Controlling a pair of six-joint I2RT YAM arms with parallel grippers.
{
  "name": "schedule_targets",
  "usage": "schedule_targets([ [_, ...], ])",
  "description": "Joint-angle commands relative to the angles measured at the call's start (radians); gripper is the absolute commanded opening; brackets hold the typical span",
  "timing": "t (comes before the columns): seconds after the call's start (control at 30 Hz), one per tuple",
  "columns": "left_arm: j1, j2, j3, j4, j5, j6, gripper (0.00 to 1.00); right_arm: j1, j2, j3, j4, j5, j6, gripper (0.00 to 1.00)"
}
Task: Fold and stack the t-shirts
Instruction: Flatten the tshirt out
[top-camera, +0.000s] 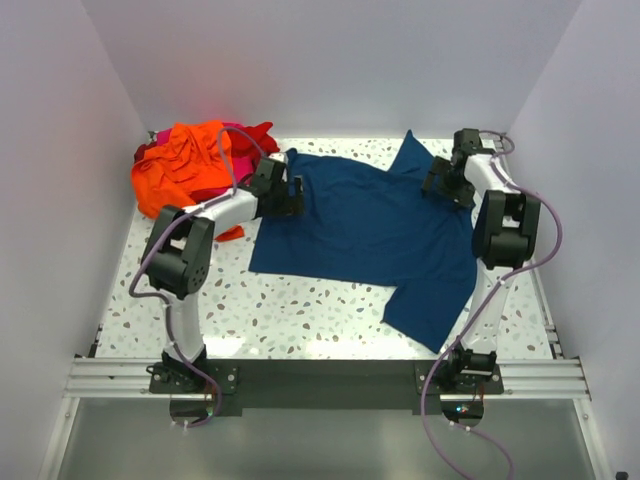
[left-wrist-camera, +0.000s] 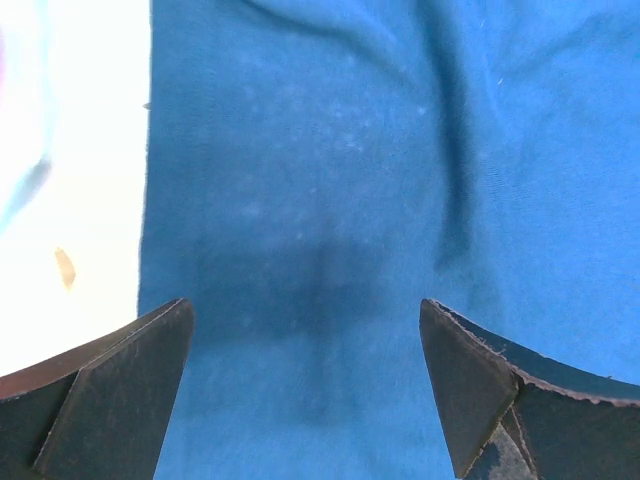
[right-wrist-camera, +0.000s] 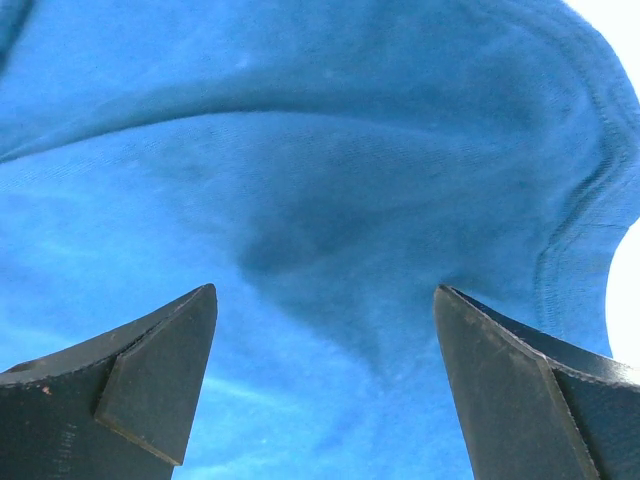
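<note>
A large navy t-shirt (top-camera: 370, 230) lies spread flat across the middle of the table, one sleeve toward the back and one toward the front right. A crumpled orange t-shirt (top-camera: 185, 165) is heaped at the back left, with red cloth (top-camera: 262, 133) showing behind it. My left gripper (top-camera: 290, 195) hovers open over the navy shirt's left edge; the navy cloth (left-wrist-camera: 330, 180) fills the space between its fingers (left-wrist-camera: 120, 400), with nothing held. My right gripper (top-camera: 438, 182) stands open over the shirt's back right part, above a fold and hem (right-wrist-camera: 590, 200).
The speckled white table (top-camera: 300, 310) shows in front of the shirt and along its left edge (left-wrist-camera: 80, 150). White walls close in the back and both sides. A metal rail (top-camera: 320, 378) carrying the arm bases runs along the near edge.
</note>
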Motion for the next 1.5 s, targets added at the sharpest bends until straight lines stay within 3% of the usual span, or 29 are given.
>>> schedule_targets([
  [0.0,-0.005,-0.173,0.001,-0.004,-0.086,0.035,1.00,-0.005,-0.095,0.022,-0.001,-0.079,-0.016,0.93],
  [0.17,-0.006,-0.456,-0.223,-0.038,-0.296,-0.026,1.00,-0.003,-0.271,-0.063,-0.013,-0.093,-0.018,0.95],
  [0.27,-0.006,-0.552,-0.352,-0.087,-0.338,-0.068,1.00,-0.003,-0.419,-0.192,-0.001,-0.122,-0.001,0.95],
  [0.4,-0.005,-0.595,-0.482,-0.112,-0.353,-0.099,0.97,-0.003,-0.620,-0.410,0.054,-0.150,0.030,0.95],
  [0.53,-0.005,-0.607,-0.564,-0.081,-0.315,-0.108,0.83,-0.003,-0.794,-0.614,0.071,-0.174,0.050,0.95],
  [0.73,-0.005,-0.600,-0.599,-0.057,-0.272,-0.130,0.75,-0.003,-0.983,-0.731,0.020,-0.160,0.045,0.95],
  [0.97,-0.008,-0.575,-0.639,0.002,-0.192,-0.137,0.69,-0.003,-1.057,-0.817,-0.006,-0.145,0.053,0.95],
  [1.47,-0.015,-0.549,-0.696,0.032,-0.177,-0.146,0.60,-0.003,-1.123,-0.918,-0.007,-0.128,0.067,0.96],
])
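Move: The blue t-shirt's near-left corner lies about 17 cm back and 10 cm left of the left hand, some 3 cm lower; the orange cloth end is roughly 10 cm back and 15 cm left, the bin of shirts about 20 cm left and 5 cm ahead. The blue near sleeve's middle is about 29 cm back and 3 cm left of the right hand, 3 cm lower; the armpit fold lies 24 cm back and 11 cm left, the far sleeve 7 cm ahead and 7 cm left. Both hands come free of the blue cloth. The left hops up about 11 cm while swinging back and left, turns slightly counter-clockwise and drops to the near-left corner, then eases a little right, back and down, its fingers closing partway around the corner without gripping yet. The right, fingers wide, lifts and draws back some 22 cm over the shirt towards the near sleeve, fingers swinging a little outward, staying high. ##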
